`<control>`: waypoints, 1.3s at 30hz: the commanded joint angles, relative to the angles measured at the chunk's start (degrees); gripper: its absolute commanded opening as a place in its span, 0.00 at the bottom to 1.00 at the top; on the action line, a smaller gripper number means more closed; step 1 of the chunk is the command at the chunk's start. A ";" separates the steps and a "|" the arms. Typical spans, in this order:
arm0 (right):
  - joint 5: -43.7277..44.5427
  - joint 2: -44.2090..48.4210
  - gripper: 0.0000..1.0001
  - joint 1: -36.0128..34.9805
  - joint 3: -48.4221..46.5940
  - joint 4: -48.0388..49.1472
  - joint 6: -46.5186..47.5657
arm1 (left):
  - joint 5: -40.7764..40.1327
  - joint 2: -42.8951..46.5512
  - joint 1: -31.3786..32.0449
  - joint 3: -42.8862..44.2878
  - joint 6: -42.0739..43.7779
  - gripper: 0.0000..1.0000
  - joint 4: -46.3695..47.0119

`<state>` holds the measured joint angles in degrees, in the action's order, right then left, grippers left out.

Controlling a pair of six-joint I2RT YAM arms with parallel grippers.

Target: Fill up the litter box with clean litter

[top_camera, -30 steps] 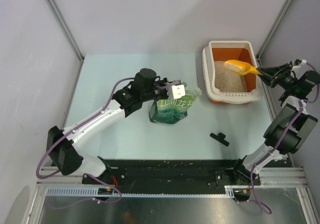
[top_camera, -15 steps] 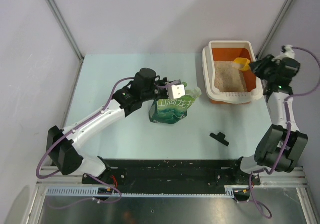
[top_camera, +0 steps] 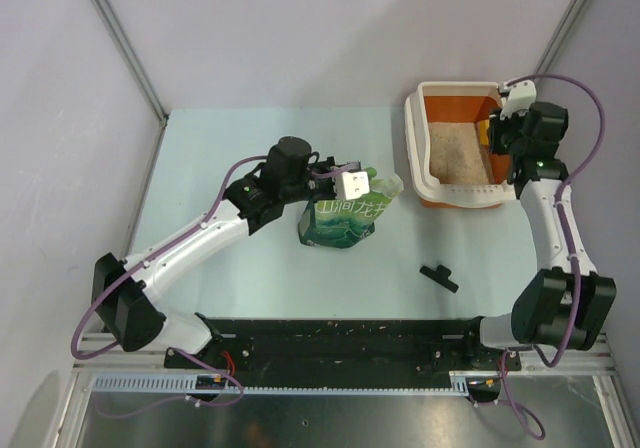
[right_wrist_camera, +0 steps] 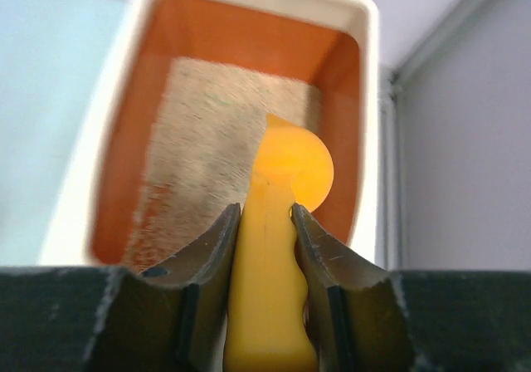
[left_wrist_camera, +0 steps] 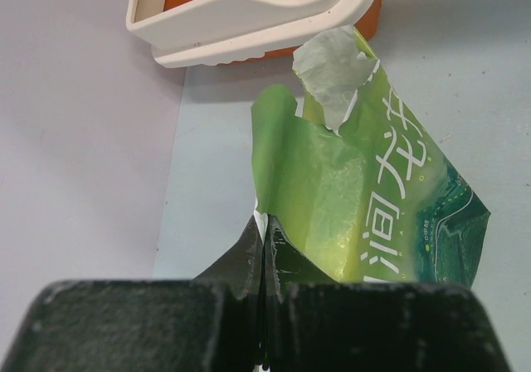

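The litter box (top_camera: 414, 148), orange with a wide white rim, stands at the table's far right. Clean litter (top_camera: 452, 150) covers its floor; the right wrist view shows the litter (right_wrist_camera: 207, 139) as a pale sandy patch. My right gripper (top_camera: 500, 136) hangs over the box's right wall, shut on the handle of a yellow-orange scoop (right_wrist_camera: 278, 222) whose bowl points down into the box. My left gripper (top_camera: 350, 182) is shut on the torn top edge of a green pouch bag (top_camera: 340, 220), which stands upright at mid-table. The left wrist view shows the gripper (left_wrist_camera: 264, 231) pinching the bag (left_wrist_camera: 373, 198).
A small black part (top_camera: 438, 277) lies on the table in front of the box. Grey walls and metal frame posts close in the table behind and at both sides. The box sits close against the right wall.
My right arm has swung in from the right side to above the box's right wall. The scoop has turned from lying across the box to pointing down. The left arm and bag have not moved.
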<state>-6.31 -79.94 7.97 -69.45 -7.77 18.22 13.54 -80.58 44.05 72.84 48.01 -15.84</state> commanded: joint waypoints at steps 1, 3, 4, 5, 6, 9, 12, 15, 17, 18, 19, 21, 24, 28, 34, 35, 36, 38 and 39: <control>-22.13 7.78 0.00 -0.84 -10.78 -13.79 -1.32 | 2.72 0.68 -0.11 1.52 -0.55 0.00 1.77; -29.36 8.92 0.00 -2.07 -14.48 -19.19 -4.40 | 2.72 0.77 -0.02 1.43 -0.37 0.00 1.77; -32.51 9.27 0.00 -2.43 -15.18 -24.26 -5.38 | 2.72 0.86 -0.11 1.34 -0.29 0.00 1.69; -38.63 9.97 0.00 -3.04 -15.88 -26.92 -5.21 | 2.55 0.95 -0.11 1.43 -0.02 0.00 1.68; -40.78 10.59 0.00 -3.57 -16.07 -31.56 -4.51 | 2.54 1.03 -0.11 1.52 0.07 0.00 1.68; -43.79 12.26 0.00 -5.59 -16.59 -38.17 -0.39 | 1.93 1.12 -0.20 1.52 0.16 0.00 1.77; -45.29 11.31 0.00 -7.35 -18.78 -46.24 7.77 | 0.88 1.04 -0.20 1.69 -0.19 0.00 1.86; -45.37 7.80 0.00 -9.53 -22.47 -54.25 15.15 | -0.79 0.60 -0.20 2.22 -1.34 0.00 2.21; -44.76 6.91 0.00 -10.42 -23.10 -55.07 15.97 | -1.41 0.68 -0.20 2.48 -1.60 0.00 2.12; -44.58 6.64 0.00 -11.30 -23.10 -54.38 16.41 | -1.41 0.77 -0.20 2.40 -1.78 0.00 2.21; -44.32 6.21 0.00 -11.92 -23.10 -54.11 16.67 | -1.41 0.94 -0.20 2.31 -1.78 0.00 2.30; -42.92 5.59 0.00 -13.41 -23.36 -54.28 17.90 | -1.41 1.12 -0.20 2.22 -2.13 0.00 2.39; -41.25 4.10 0.00 -16.13 -23.62 -55.15 20.88 | -1.41 1.65 -0.20 1.87 -2.31 0.00 2.30; -37.47 1.99 0.00 -20.26 -24.68 -54.28 23.79 | -1.33 2.61 -0.20 1.08 -2.04 0.00 2.30; -36.76 -2.50 0.00 -20.62 -32.14 -56.73 27.56 | -1.33 4.37 -0.28 -0.67 -1.52 0.00 2.21; -36.76 -2.93 0.00 -20.62 -32.76 -57.61 28.70 | -1.32 4.72 -0.28 -0.94 -1.34 0.00 2.30; -36.85 -3.64 0.00 -20.62 -33.29 -59.19 30.89 | -1.32 5.16 -0.28 -1.12 -1.34 0.00 2.21; -36.59 -4.51 0.00 -21.58 -33.21 -61.38 32.75 | -1.32 5.43 -0.28 -1.38 -1.78 0.00 2.30; -36.32 -5.57 0.00 -21.85 -32.86 -61.75 32.67 | -1.41 5.86 -0.28 -1.56 -1.95 0.00 2.30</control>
<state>-42.89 -84.05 -12.67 -99.92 -64.18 45.82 12.19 -77.93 43.97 71.64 46.96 -16.01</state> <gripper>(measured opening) 0.317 0.004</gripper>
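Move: My right hand already holds the orange scoop above the litter box. The box's middle is about 8 cm ahead, 6 cm to the left and 20 cm below. I'm bound for the litter bag's mouth, roughly 35 cm left, 12 cm back and 4 cm lower; the bag's body lies about 10 cm farther left of that mouth and some 13 cm lower. From my left hand, the mouth is about 15 cm right, 2 cm forward and 3 cm down. I swing the scoop left and back, away from the litter box and across its left side, rising about 11 cm before sinking some 6 cm, while my right wrist turns about 65 degrees counter-clockwise and tips down. A slower final push left, easing forward, brings the bowl to the bag's mouth, some 23 cm left and 14 cm back overall. I keep the handle gripped; my left hand goes on pinching the bag's upper edge. ##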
